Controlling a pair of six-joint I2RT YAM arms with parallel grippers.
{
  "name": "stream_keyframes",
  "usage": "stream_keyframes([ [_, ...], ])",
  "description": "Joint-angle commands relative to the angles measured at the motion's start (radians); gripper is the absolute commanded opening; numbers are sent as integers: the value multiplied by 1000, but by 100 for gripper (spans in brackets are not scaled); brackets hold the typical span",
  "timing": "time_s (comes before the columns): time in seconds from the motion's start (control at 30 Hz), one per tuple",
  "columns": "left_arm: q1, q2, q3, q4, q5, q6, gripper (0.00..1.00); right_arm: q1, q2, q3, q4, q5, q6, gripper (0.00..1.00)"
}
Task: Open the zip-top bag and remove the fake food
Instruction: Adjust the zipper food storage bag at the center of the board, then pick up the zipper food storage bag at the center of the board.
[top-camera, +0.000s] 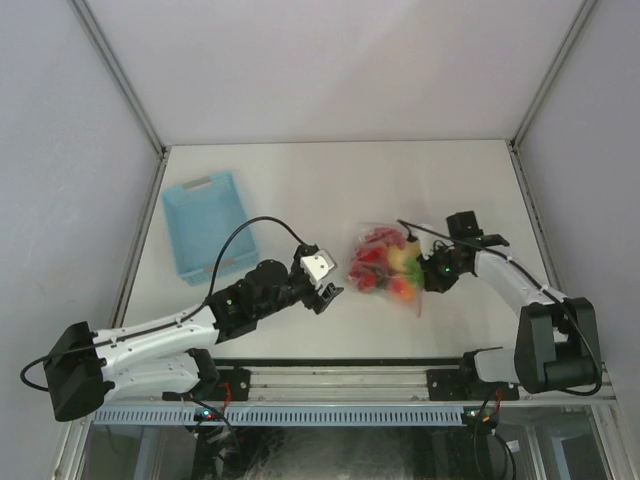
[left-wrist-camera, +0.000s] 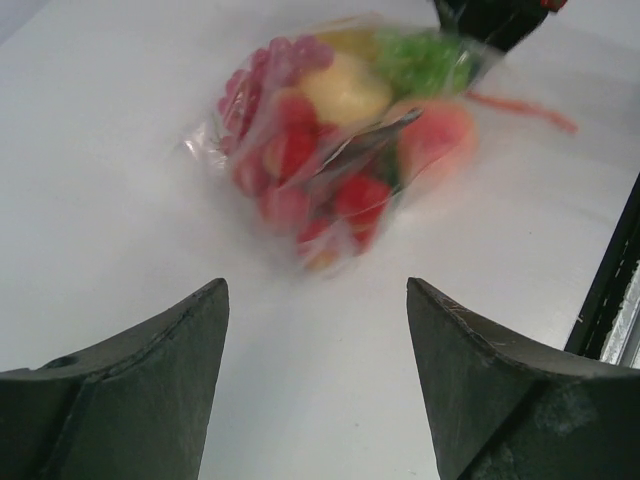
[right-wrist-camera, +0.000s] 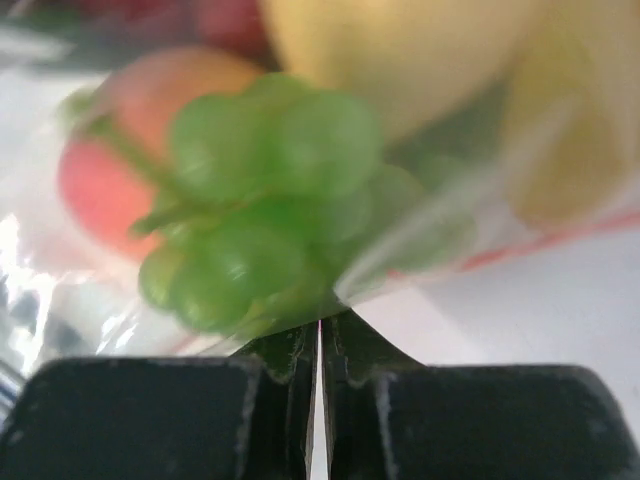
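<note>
The clear zip-top bag (top-camera: 385, 265) lies on the table, right of centre, full of fake food (left-wrist-camera: 345, 90): red pieces, a yellow one, green grapes (right-wrist-camera: 260, 190) and an orange-pink one. Its red-orange zip strip (left-wrist-camera: 520, 108) trails toward the right arm. My right gripper (top-camera: 432, 272) is shut on the bag's edge, the plastic pinched between its fingertips (right-wrist-camera: 322, 330). My left gripper (top-camera: 327, 290) is open and empty, just left of the bag, its fingers (left-wrist-camera: 150, 380) wide apart above bare table with the bag ahead.
A light-blue slotted basket (top-camera: 207, 225) stands at the back left of the table. Grey walls and metal frame posts close in the table on three sides. A black rail runs along the near edge (top-camera: 340, 380).
</note>
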Motion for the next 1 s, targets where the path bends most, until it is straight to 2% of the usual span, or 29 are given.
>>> stream_keyframes([
  [0.0, -12, -30, 41, 35, 4, 58, 76, 198, -13, 62, 62, -157, 59, 1],
  [0.13, -27, -61, 39, 30, 0, 70, 76, 329, 48, 175, 108, -305, 107, 3],
  [0.27, -69, -69, 68, 2, -29, 97, 76, 351, 115, 296, 62, -455, 109, 7],
  [0.33, -100, -56, 89, -20, -49, 132, 77, 313, 116, 341, -63, -548, -6, 9],
  [0.43, -149, -11, 119, -42, -56, 236, 77, 193, 78, 341, -254, -693, -220, 12],
  [0.53, -196, 58, 137, -50, -57, 363, 77, 57, 17, 308, -329, -753, -332, 26],
  [0.6, -210, 114, 148, -45, -73, 436, 79, -16, -28, 257, -283, -754, -319, 36],
  [0.67, -211, 167, 159, -30, -71, 484, 79, -62, -62, 211, -202, -751, -255, 41],
  [0.87, -215, 277, 161, -11, -56, 604, 79, -139, -102, 147, -116, -730, -181, 43],
  [0.97, -223, 331, 135, 27, -104, 675, 80, -148, -103, 133, -87, -729, -156, 43],
])
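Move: From the left gripper, the food bag's middle is about 14 cm right, 7 cm ahead and 15 cm below; its red zip strip, running fore and aft along the bag's right edge, is some 21 cm right and 3 cm ahead. The shut right fingertips are right at that strip, barely 1 cm to its right. From them the bag's middle is about 9 cm left and 4 cm ahead, the green grapes 4 cm left and 3 cm ahead. Sweep the shut right fingers left about 15 cm, pushing the bag's zip edge round clockwise, and lift as you go; then draw back right some 9 cm, still rising, opening the fingers nearly halfway and tilting them up to the left. Keep the left gripper open, raise it slightly, then ease it right and back and down towards the strip, rolling and turning clockwise. ##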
